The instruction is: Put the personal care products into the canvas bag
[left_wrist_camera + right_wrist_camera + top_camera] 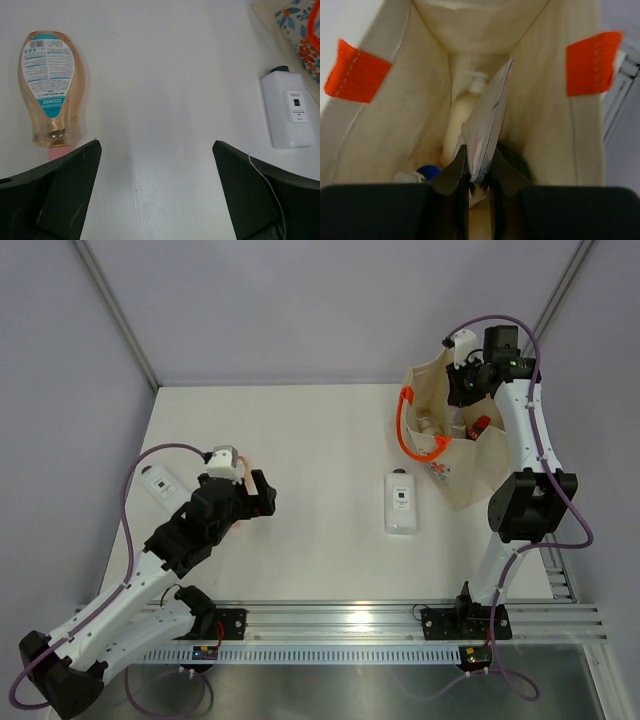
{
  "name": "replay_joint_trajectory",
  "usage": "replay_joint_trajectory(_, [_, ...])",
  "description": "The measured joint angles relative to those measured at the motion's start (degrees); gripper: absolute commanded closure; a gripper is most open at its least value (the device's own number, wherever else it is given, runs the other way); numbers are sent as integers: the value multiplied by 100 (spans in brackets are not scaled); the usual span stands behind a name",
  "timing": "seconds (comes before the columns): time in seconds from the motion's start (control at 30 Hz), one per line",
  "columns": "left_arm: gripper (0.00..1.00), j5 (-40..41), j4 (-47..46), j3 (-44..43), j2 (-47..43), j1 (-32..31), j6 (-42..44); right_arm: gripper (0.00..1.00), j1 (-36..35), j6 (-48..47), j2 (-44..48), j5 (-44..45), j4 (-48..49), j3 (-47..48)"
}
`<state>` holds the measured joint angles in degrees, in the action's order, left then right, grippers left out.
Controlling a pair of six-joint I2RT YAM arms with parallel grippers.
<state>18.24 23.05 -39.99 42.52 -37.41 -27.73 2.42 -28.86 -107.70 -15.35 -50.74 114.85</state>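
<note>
The canvas bag (428,390) stands at the table's far right, and its floral side (296,30) shows at the corner of the left wrist view. My right gripper (468,380) hangs over the bag's mouth, shut (480,160) on the silver tube (491,112). Inside the bag (547,115) lie the cream bottle (461,112), a blue cap (429,171) and a red cap (480,424). The flat white bottle (401,504) lies on the table, also in the left wrist view (289,110). My left gripper (255,502) is open (155,145) over bare table. The peach tube (50,90) lies just left of its left finger.
The bag's orange handle (408,435) hangs over its left side. A small white oblong thing (160,483) lies left of my left arm. Grey walls close in the table at the back and sides. A metal rail (400,620) runs along the near edge.
</note>
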Motion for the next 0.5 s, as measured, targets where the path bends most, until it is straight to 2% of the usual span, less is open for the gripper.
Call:
replay_joint_trajectory(0.07, [1, 295, 186, -28, 162, 7, -221, 75, 0, -181, -157, 17, -378, 0])
replay_joint_trajectory(0.2, [1, 872, 778, -304, 715, 199, -717, 25, 0, -282, -208, 57, -831, 42])
replay_joint_trajectory(0.3, [1, 1043, 1143, -664, 1228, 658, -994, 12, 22, -286, -195, 101, -876, 125])
replay_joint_trajectory(0.33, [1, 1054, 1215, -800, 1440, 846, -1060, 1, 26, -254, -175, 96, -850, 125])
replay_joint_trajectory(0.5, [1, 1047, 1333, -1235, 2559, 1467, -1121, 1, 63, -35, 256, -13, -741, 127])
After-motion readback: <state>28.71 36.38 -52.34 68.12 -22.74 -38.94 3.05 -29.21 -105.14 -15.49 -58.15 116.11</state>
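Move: Just under the right hand, which still holds the silver tube in nearly shut fingers, is the canvas bag, its middle about 2 cm ahead, 4 cm right and 12 below. Inside, the red-capped bottle lies 4 cm ahead, 8 right and 19 below; the black-capped bottle is 19 cm back, 14 left and 23 below on the table. From the empty left hand, the peach bottle lies some 10 cm ahead, 10 left and 17 below; the flat white bottle stands 20 cm farther left of it. Sinking some 3 cm and drawing back slightly into the bag's mouth, the right hand spreads its fingers wide, lets go of the tube, then rises about 4 cm. Meanwhile the left hand, already wide open, sweeps left about 8 cm towards the peach bottle, going down and forward too, while turning counter-clockwise some 30 degrees and tipping down; it touches nothing. ##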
